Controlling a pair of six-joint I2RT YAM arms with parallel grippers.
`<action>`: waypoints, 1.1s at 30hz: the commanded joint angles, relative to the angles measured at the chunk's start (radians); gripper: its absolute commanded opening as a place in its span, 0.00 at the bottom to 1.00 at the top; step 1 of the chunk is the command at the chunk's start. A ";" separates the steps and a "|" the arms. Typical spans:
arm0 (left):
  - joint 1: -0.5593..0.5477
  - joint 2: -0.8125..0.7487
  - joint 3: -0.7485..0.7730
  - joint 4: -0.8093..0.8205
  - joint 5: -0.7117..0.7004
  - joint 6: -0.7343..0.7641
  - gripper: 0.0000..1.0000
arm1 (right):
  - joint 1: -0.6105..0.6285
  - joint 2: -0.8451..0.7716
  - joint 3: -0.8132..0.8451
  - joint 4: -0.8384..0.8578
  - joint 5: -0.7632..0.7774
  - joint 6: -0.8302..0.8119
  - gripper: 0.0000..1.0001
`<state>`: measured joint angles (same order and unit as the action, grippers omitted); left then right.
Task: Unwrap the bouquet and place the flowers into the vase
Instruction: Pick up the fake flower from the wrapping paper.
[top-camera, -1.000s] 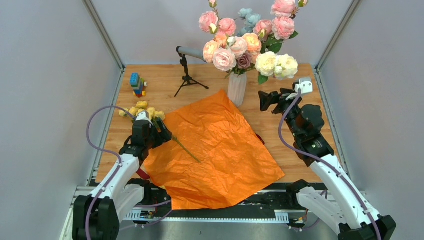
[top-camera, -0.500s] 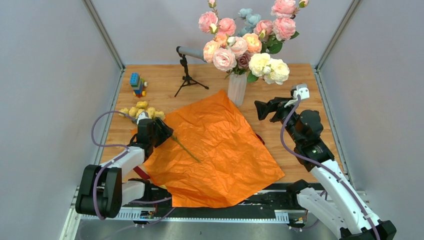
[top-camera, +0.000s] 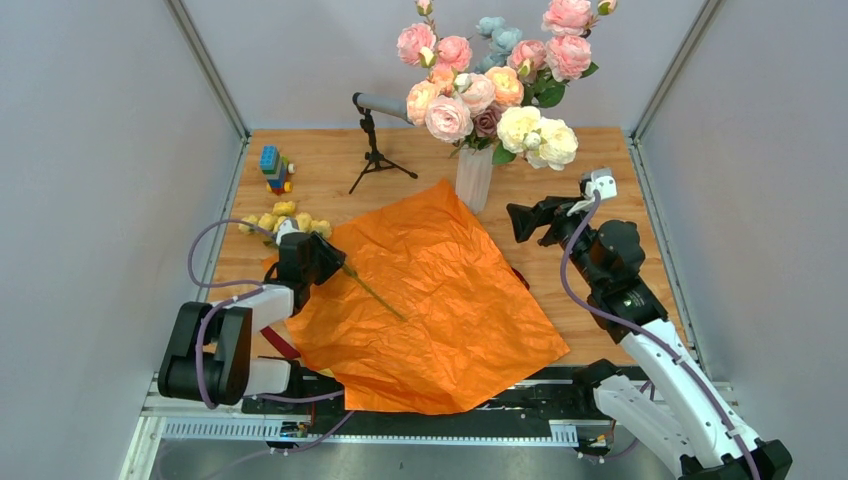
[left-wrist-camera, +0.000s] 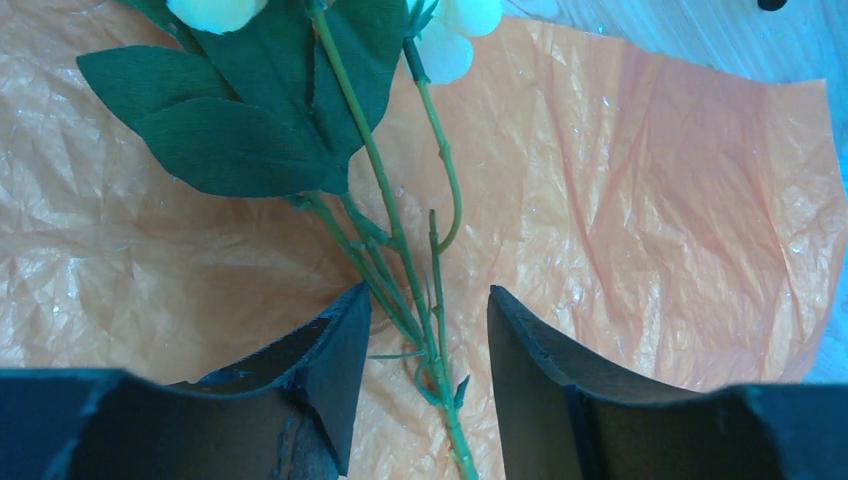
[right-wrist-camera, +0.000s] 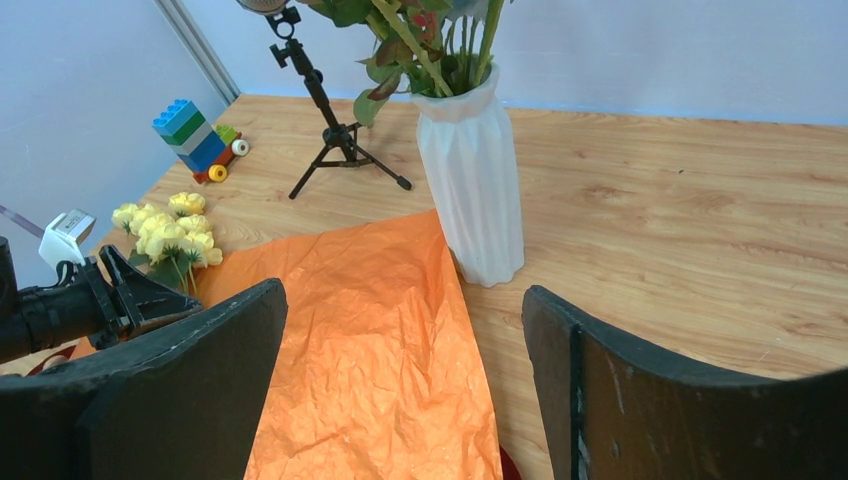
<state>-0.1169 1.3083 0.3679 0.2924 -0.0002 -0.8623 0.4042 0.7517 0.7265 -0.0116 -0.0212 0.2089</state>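
The white ribbed vase (top-camera: 474, 178) (right-wrist-camera: 472, 190) stands at the back of the table and holds several of the flowers (top-camera: 490, 90). The orange paper (top-camera: 440, 290) (left-wrist-camera: 650, 200) lies spread flat in front of it. A yellow-flowered sprig (top-camera: 285, 222) (right-wrist-camera: 168, 230) lies over the paper's left corner, its green stem (top-camera: 375, 295) (left-wrist-camera: 400, 240) running onto the sheet. My left gripper (top-camera: 335, 265) (left-wrist-camera: 428, 310) straddles that stem, with a narrow gap on each side of it. My right gripper (top-camera: 522, 222) (right-wrist-camera: 402, 295) hovers wide open to the right of the vase, holding nothing.
A black microphone stand (top-camera: 372, 150) (right-wrist-camera: 320, 100) stands left of the vase. A toy brick figure (top-camera: 275, 168) (right-wrist-camera: 195, 135) sits at the back left. Dark red ribbon (top-camera: 281, 345) pokes out beside the paper's left edge. Grey walls close in both sides.
The left jaws have narrowed around the stem and the left arm has folded lower. The right gripper drew back left and down from the cream blossoms, which settled.
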 joint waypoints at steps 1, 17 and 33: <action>0.003 0.031 0.012 0.043 -0.007 -0.018 0.50 | 0.002 -0.010 -0.011 -0.006 -0.014 0.018 0.88; 0.004 -0.390 -0.084 -0.056 -0.107 0.091 0.00 | 0.001 -0.050 0.003 -0.072 -0.015 0.028 0.87; 0.005 -0.587 -0.153 -0.130 0.081 0.088 0.00 | 0.006 0.037 -0.036 -0.041 -0.315 0.078 0.84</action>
<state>-0.1169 0.7166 0.2371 0.1055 -0.0399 -0.7727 0.4042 0.7368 0.7113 -0.0898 -0.1761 0.2508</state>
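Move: The flower's stem lies right between the left hand's half-closed fingers, about 1 cm below the hand point. Its yellow heads are some 9 cm farther ahead and 10 cm to the left, at about the same height; the orange wrapping's middle lies roughly 9 cm back and 14 cm to the right, 2 cm lower. The vase stands about 13 cm ahead and 24 cm to the right. From the right hand the stem is some 28 cm left, 3 cm ahead and 27 cm down. The left hand stays low over the wrapping while its fingers shut completely on the stem, then lifts about 10 cm, drawing back a little and left as its fingertips tip up some 20 degrees; near the end it sinks back about 2 cm, still drawing back, with the fingers kept shut. Meanwhile the open right hand eases about 3 cm back, down and left, touching nothing, and begins to turn counter-clockwise. ##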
